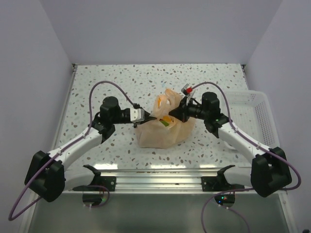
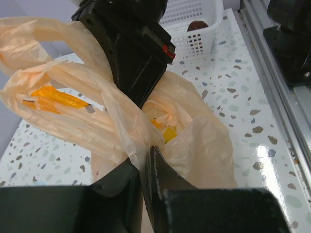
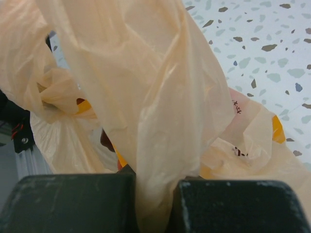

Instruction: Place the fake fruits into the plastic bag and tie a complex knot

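Note:
The plastic bag (image 1: pixel 163 130) sits mid-table, pale peach and crinkly, with one handle loop (image 1: pixel 168 98) standing up. Fake fruits show through it as yellow and green patches (image 1: pixel 166 121); yellow (image 2: pixel 168 133) and dark maroon (image 3: pixel 107 141) pieces peek out in the wrist views. My left gripper (image 1: pixel 151 118) comes in from the left and is shut on a fold of bag plastic (image 2: pixel 146 156). From the right, my right gripper (image 1: pixel 172 115) is shut on a broad strip of the bag's handle (image 3: pixel 155 187). The two grippers nearly meet above the bag's mouth. No knot is in view.
A white perforated basket (image 1: pixel 253 112) stands at the right edge of the table, with one dark piece (image 2: pixel 197 25) in it. An aluminium rail (image 1: pixel 155 175) runs along the near edge between the arm bases. White walls close in the speckled tabletop (image 1: pixel 97 87).

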`<control>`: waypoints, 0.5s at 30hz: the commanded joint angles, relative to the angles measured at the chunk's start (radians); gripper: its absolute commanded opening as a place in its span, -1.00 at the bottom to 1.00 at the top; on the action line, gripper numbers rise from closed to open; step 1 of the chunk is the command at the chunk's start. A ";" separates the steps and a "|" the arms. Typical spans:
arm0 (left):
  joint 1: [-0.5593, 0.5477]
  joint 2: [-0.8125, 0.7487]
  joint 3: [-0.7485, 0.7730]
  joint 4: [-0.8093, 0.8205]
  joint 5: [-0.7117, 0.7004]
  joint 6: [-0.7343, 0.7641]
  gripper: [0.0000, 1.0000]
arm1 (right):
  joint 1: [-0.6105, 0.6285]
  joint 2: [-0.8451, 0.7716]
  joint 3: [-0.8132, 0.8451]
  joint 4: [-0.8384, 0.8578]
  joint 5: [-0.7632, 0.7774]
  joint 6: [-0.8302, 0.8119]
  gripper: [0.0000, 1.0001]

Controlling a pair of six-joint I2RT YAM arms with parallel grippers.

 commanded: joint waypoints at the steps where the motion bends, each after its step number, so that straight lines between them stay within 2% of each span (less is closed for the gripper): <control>1: -0.008 -0.006 0.006 -0.044 0.037 0.216 -0.66 | 0.000 -0.003 0.028 -0.026 -0.048 -0.001 -1.00; 2: -0.006 -0.001 0.012 -0.038 0.015 0.198 -0.50 | -0.002 -0.006 0.020 -0.023 -0.058 -0.003 -1.00; 3: -0.006 0.002 0.010 0.016 -0.043 0.104 -0.17 | 0.001 -0.013 0.014 -0.006 -0.071 0.002 -1.00; 4: -0.006 0.011 0.010 0.044 -0.074 0.044 -0.04 | 0.000 -0.020 0.008 0.002 -0.078 0.003 -1.00; 6: -0.008 0.028 0.033 0.057 -0.135 -0.081 0.06 | 0.001 -0.024 -0.009 0.014 -0.087 0.002 -1.00; 7: -0.006 0.045 0.047 0.028 -0.149 -0.099 0.22 | 0.001 -0.026 -0.014 0.026 -0.085 0.006 -1.00; 9: -0.006 0.059 0.075 0.019 -0.169 -0.167 0.39 | 0.000 -0.027 -0.026 0.037 -0.084 0.009 -1.00; 11: -0.006 0.085 0.104 0.011 -0.166 -0.207 0.42 | 0.000 -0.030 -0.034 0.048 -0.084 0.012 -1.00; 13: -0.008 0.111 0.124 -0.012 -0.170 -0.241 0.55 | 0.000 -0.033 -0.035 0.049 -0.072 0.012 -1.00; 15: -0.008 0.120 0.133 -0.012 -0.178 -0.271 0.57 | 0.000 -0.035 -0.038 0.049 -0.067 0.017 -1.00</control>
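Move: The plastic bag's standing loop, which the left hand goes for, lies about 6 cm ahead of that hand, 5 cm to its right and a couple of centimetres higher; that hand is still shut on a strand of the bag. The right gripper's fingertips are some 9 cm to the left hand's right and 3 cm ahead, and the green fruit is 5 cm right, 3 cm back and roughly 10 cm below. From the right hand the loop is about 3 cm ahead, 4 cm left and slightly above. The pinched strand of the plastic bag is let go as the left fingers spread to about three-quarters open; that hand then eases some 3.5 cm forward towards the standing loop, sinking about 1 cm, rolling and swinging slightly counter-clockwise, roughly 15 degrees in all. The right hand keeps its pinch on the bag, drawing it back and down 1 to 2 cm. ##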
